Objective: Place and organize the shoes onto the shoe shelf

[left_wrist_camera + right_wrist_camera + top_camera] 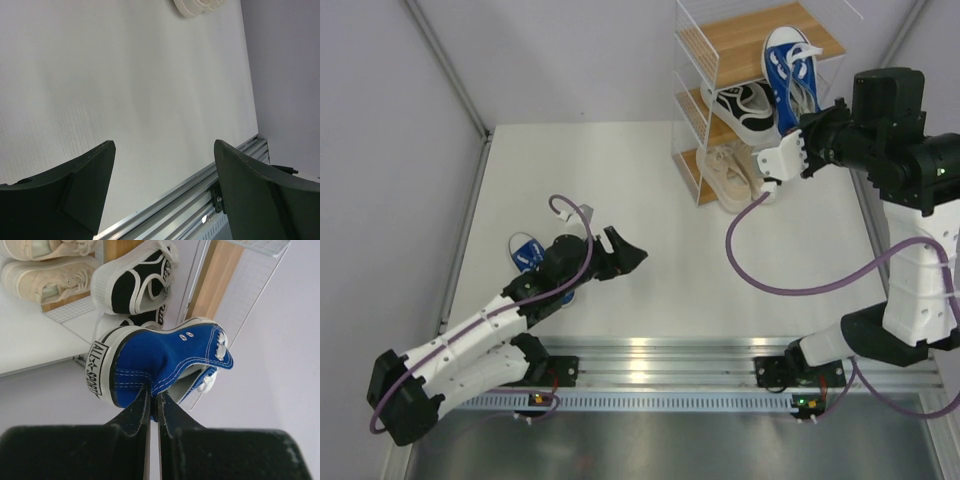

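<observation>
The shoe shelf (740, 35) stands at the back right. My right gripper (792, 128) is shut on the heel of a blue sneaker (787, 62) and holds it at the shelf's front, toe toward the top tier. The right wrist view shows the jaws (154, 400) pinching the blue heel collar (160, 357). Black sneakers (745, 108) sit on the middle tier and beige sneakers (728, 172) on the bottom tier. The second blue sneaker (525, 250) lies on the table, partly under my left arm. My left gripper (620, 252) is open and empty beside it.
The left wrist view shows bare white table between the open fingers (90, 170), a beige sole (200, 6) at the top edge and the metal rail (200, 200) at the near table edge. Purple cables loop over the table (750, 270).
</observation>
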`<state>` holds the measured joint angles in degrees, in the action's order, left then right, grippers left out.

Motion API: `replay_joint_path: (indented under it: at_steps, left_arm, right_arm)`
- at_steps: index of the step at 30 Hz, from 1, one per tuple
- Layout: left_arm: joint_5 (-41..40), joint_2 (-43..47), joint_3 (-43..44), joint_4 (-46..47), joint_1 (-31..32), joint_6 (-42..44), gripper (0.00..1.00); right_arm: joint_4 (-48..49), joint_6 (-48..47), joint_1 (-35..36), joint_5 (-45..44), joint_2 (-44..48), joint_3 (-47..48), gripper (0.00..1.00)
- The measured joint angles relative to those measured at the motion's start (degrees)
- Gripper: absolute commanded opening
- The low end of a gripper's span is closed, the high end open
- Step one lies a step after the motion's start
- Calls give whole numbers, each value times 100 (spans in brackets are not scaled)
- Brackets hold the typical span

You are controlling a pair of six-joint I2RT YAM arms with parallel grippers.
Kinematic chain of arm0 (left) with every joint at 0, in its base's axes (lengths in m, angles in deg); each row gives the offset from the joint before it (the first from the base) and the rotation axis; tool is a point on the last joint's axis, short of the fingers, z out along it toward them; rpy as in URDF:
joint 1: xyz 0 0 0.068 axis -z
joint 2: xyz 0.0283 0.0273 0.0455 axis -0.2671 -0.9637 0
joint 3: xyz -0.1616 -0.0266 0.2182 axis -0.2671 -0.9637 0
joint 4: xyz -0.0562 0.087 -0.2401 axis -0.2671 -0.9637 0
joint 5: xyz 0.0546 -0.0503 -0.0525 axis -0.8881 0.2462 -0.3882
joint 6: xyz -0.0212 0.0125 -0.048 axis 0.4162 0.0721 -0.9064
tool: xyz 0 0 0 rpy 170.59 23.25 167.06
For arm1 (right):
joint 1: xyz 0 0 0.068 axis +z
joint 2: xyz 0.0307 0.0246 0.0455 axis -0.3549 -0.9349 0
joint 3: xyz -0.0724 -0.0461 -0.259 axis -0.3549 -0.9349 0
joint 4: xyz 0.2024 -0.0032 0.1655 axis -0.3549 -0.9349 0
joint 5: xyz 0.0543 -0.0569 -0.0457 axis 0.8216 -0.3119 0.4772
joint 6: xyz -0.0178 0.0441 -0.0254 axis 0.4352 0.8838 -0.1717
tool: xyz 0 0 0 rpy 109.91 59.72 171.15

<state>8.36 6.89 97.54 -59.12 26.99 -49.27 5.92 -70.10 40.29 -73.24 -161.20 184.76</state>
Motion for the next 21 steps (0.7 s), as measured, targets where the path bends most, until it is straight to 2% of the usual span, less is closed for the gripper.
replay_joint_path:
  at_steps: [10, 21]
  left_arm:
    - [116, 98, -74, 85, -52, 72, 85]
    - [267, 103, -247, 299, -116, 79, 85]
  right_arm:
    - [236, -466, -868, 525, -601, 308, 0]
    - [1499, -575, -1388, 1329, -953, 308, 0]
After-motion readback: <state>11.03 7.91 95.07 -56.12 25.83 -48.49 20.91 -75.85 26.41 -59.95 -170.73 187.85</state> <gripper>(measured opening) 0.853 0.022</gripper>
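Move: From the right hand, which already holds the blue shoe by its heel end with the toe pointing ahead, the middle of the top shelf lies about 14 cm ahead, 5 cm to the left and some 8 cm lower. The black shoes stand on the middle shelf, 12 cm ahead, 5 cm left and 20 cm below; the beige pair is under them, 12 cm ahead, 7 cm left, 38 cm below. From the left hand the top shelf is roughly 26 cm ahead, 25 cm right and 21 cm up. Keep the right fingers shut on the blue shoe's heel end and carry it forward about 9 cm, toe first, in over the top shelf, easing a little to the right early on. Over the second half, lift some 2.5 cm and tip the fingers up by about 10 degrees. ##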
